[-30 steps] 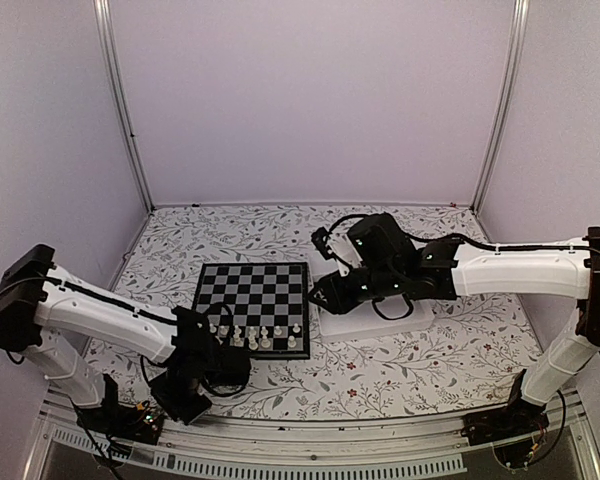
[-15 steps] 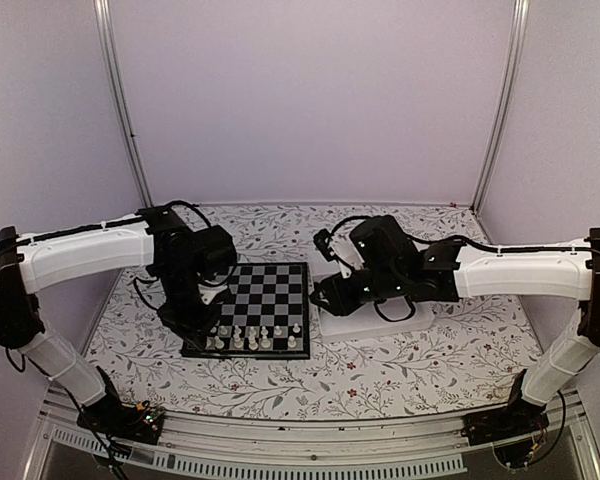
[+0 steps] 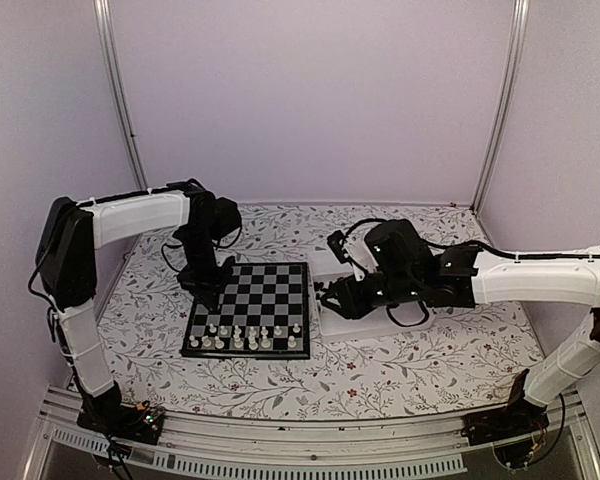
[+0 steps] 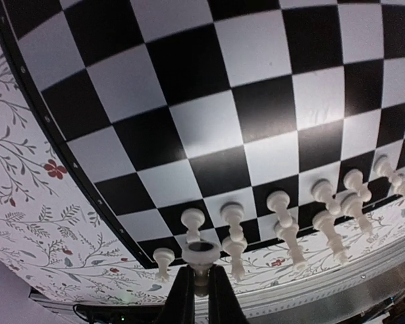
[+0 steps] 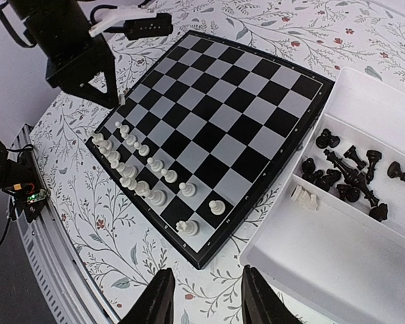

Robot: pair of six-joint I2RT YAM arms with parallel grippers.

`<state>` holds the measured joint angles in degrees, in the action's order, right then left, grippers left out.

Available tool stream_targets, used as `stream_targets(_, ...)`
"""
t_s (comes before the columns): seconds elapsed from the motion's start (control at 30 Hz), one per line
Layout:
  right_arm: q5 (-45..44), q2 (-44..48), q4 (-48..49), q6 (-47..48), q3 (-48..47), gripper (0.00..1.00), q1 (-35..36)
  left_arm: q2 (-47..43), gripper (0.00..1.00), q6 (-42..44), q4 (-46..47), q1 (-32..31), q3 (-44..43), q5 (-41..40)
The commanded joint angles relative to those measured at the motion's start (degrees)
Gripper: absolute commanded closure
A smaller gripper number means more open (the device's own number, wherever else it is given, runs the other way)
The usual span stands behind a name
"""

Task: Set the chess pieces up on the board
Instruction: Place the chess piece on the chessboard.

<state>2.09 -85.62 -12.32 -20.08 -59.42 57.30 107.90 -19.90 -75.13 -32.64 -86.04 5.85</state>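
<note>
The board (image 3: 265, 290) lies at the table's middle. White chess pieces (image 3: 248, 338) stand in two rows along its near edge; they also show in the left wrist view (image 4: 283, 216) and the right wrist view (image 5: 142, 175). My left gripper (image 3: 208, 296) hangs over the board's far left part, shut on a white chess piece (image 4: 201, 256) in the left wrist view (image 4: 201, 277). My right gripper (image 5: 204, 287) is open and empty, above the table by the board's near right corner (image 3: 328, 298). Black chess pieces (image 5: 351, 169) and a white piece (image 5: 304, 196) lie in the tray.
The white two-compartment tray (image 5: 337, 263) (image 3: 375, 328) sits right of the board, partly under my right arm. A metal rail (image 3: 280, 440) runs along the table's near edge. Walls close in the back and sides.
My left arm swung from the near left of the board to over its far left part, carrying the white piece. My right arm drifted slightly right.
</note>
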Motion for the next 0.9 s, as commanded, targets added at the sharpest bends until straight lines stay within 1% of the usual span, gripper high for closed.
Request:
stream_targets(0.0,-1.00,3.22,0.89,-1.49,2.09,0.64,-0.42,3.74,1.00,1.14,1.01,3.89,-5.70,-1.53)
stream_targets(0.2,-1.58,5.54,-0.17,-2.14,3.87,0.64,-0.41,10.59,1.00,1.43,1.54,7.58,-10.31,0.06)
stream_targets(0.3,-1.75,6.73,-0.82,-2.33,4.68,0.64,-0.37,12.32,1.00,1.50,1.68,7.93,-10.55,0.24)
stream_targets(0.4,-4.10,7.75,-1.18,-2.42,5.46,0.64,-0.51,13.64,1.00,1.61,1.92,7.91,-10.46,1.21)
stream_targets(0.63,-5.09,8.80,-1.83,-2.12,5.91,0.64,-0.47,16.42,1.00,1.53,2.05,7.80,-10.95,2.64)
stream_targets(0.87,-5.37,8.40,-1.86,-1.49,5.17,0.64,-0.76,16.78,0.87,1.04,2.17,7.70,-13.93,2.13)
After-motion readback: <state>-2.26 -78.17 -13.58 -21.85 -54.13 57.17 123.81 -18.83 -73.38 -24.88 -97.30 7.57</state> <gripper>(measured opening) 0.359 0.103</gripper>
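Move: The white piece already held in the left gripper belongs on an empty patch of the chessboard's left side, about 7 cm ahead, 1 cm left and some 7 cm below that gripper. From the left gripper, the leftmost pawn stands 4 cm back and level sideways; the next pawn is also 4 cm back, 3 cm right; the corner piece is 7 cm back, 4 cm left. From the right gripper the patch lies about 29 cm left, 10 cm ahead, 15 cm below. Carry the held white piece forward about 6 cm with the left gripper, away from the standing row of white pieces, sinking gently as it goes, then lower it nearly straight for the rest of a 5 cm descent onto the open squares and just start loosening the fingers. Meanwhile draw the empty, open right gripper some 3 cm to the right, away from the board. ##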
